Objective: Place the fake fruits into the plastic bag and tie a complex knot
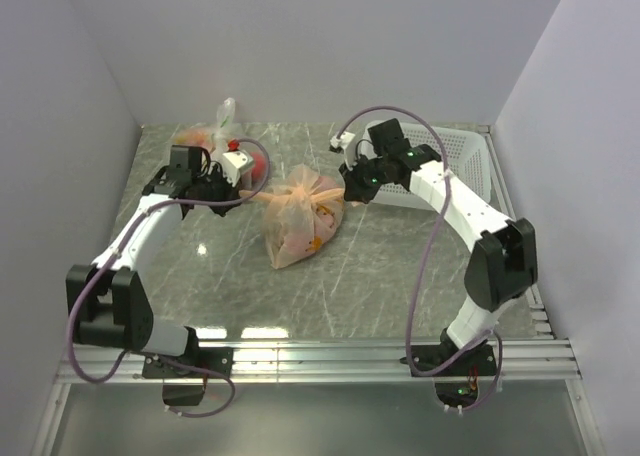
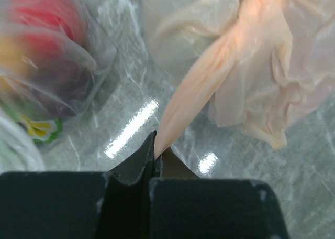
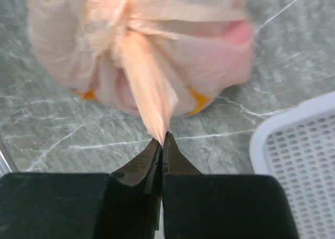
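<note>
The peach-orange plastic bag [image 1: 300,216] lies mid-table, bulging, its top gathered into a knot. The fake fruits show only as red and orange shapes through its film [image 3: 230,37]. My left gripper [image 1: 243,191] is shut on one stretched handle strip [image 2: 193,97], pulling it left of the bag. My right gripper [image 1: 347,188] is shut on the other strip [image 3: 149,92], right of the bag. Both strips run taut from the knot [image 3: 118,13] to the jaws.
A clear bag of mixed fruits [image 1: 215,141] with white handles sits at the back left, close behind my left gripper, and shows in the left wrist view [image 2: 42,55]. A white perforated basket [image 1: 455,166] stands at the back right, under my right arm.
</note>
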Controlling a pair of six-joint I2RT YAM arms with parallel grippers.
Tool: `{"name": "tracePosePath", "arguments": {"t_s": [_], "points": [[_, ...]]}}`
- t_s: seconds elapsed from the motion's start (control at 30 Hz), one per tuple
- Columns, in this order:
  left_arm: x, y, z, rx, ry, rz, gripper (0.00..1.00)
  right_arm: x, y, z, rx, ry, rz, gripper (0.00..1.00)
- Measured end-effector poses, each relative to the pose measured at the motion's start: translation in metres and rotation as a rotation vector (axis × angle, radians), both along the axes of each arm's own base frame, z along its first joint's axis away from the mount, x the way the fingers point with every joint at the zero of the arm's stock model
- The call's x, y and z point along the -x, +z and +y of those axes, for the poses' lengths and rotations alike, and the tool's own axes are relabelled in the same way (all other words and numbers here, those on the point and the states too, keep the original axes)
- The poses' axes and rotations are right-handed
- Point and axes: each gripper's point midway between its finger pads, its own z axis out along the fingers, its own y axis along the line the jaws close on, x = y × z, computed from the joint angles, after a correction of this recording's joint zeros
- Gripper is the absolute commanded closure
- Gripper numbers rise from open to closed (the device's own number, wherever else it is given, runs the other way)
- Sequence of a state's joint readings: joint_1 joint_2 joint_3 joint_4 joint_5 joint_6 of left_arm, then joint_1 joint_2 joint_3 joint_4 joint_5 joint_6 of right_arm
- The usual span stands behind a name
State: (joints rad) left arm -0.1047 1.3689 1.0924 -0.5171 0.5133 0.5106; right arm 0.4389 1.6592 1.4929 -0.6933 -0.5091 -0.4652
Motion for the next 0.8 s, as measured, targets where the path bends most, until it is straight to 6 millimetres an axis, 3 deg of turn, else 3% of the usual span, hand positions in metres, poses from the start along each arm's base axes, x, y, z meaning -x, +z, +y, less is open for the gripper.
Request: {"name": "tracePosePath", "arguments": {"t_s": [0.03,0.07,0.13,0.17,0.2,0.23,0.27,0.3,0.37,0.43,0.53,0.63,0.73,0.8], "points": [[-0.003,-0.011,0.001,-0.008,0.006,0.024,0.92,-0.002,-0.010,0.001,0.009,-0.004,0.025,0.98],[-0.005,-0.018,0.002,-0.015,0.011,0.041,0.82,-0.002,-0.016,0.001,0.015,-0.007,0.042,0.85],[-0.008,-0.029,0.003,-0.017,0.014,0.067,0.61,-0.002,-0.028,0.002,0.021,-0.019,0.084,0.74],[-0.009,-0.033,0.003,-0.015,0.017,0.080,0.40,-0.001,-0.031,0.003,0.020,-0.020,0.094,0.60],[-0.009,-0.035,0.003,-0.012,0.023,0.094,0.34,0.000,-0.031,0.003,0.016,-0.024,0.103,0.55],[-0.009,-0.035,0.002,0.000,0.038,0.113,0.11,0.001,-0.028,0.003,0.009,-0.027,0.103,0.49],[-0.011,-0.032,0.001,0.011,0.050,0.118,0.01,0.002,-0.023,0.003,0.000,-0.030,0.097,0.38],[-0.012,-0.026,0.000,0.026,0.066,0.124,0.01,0.003,-0.016,0.003,-0.013,-0.038,0.089,0.34],[-0.017,-0.010,-0.002,0.054,0.089,0.123,0.01,0.006,0.003,0.000,-0.047,-0.051,0.067,0.17],[-0.024,0.014,-0.004,0.084,0.114,0.109,0.01,0.009,0.026,-0.006,-0.093,-0.070,0.038,0.10],[-0.033,0.057,-0.002,0.137,0.160,0.075,0.01,0.014,0.074,-0.028,-0.194,-0.135,-0.019,0.06],[-0.034,0.091,0.009,0.177,0.211,0.065,0.01,0.010,0.110,-0.072,-0.263,-0.270,-0.076,0.05],[-0.024,0.107,0.026,0.214,0.272,0.078,0.01,0.011,0.124,-0.107,-0.282,-0.400,-0.088,0.05],[-0.012,0.110,0.037,0.222,0.315,0.080,0.01,0.014,0.121,-0.120,-0.278,-0.464,-0.062,0.05]]}}
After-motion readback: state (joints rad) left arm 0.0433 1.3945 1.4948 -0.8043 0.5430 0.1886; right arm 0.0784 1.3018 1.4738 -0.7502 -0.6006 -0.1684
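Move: The bag's knot, with one twisted ear still pinched in each hand, lies about 14 cm to the right and 2 cm ahead of the left hand, some 3 cm below it. From the right hand it is roughly 11 cm to the left, level fore and aft, and 3 cm lower. The clear fruit bag stands about 9 cm ahead and 5 cm left of the left hand; the white basket's middle is some 20 cm right and 7 cm ahead of the right hand. The knotted bag's two ears are lowered about 3 cm and let go as both grippers open wide. Then both hands rise some 15 cm from their lowest point and draw apart: the right one swings about 12 cm right towards the basket, turning clockwise, while the left edges forward, then back and left, turning counter-clockwise. ##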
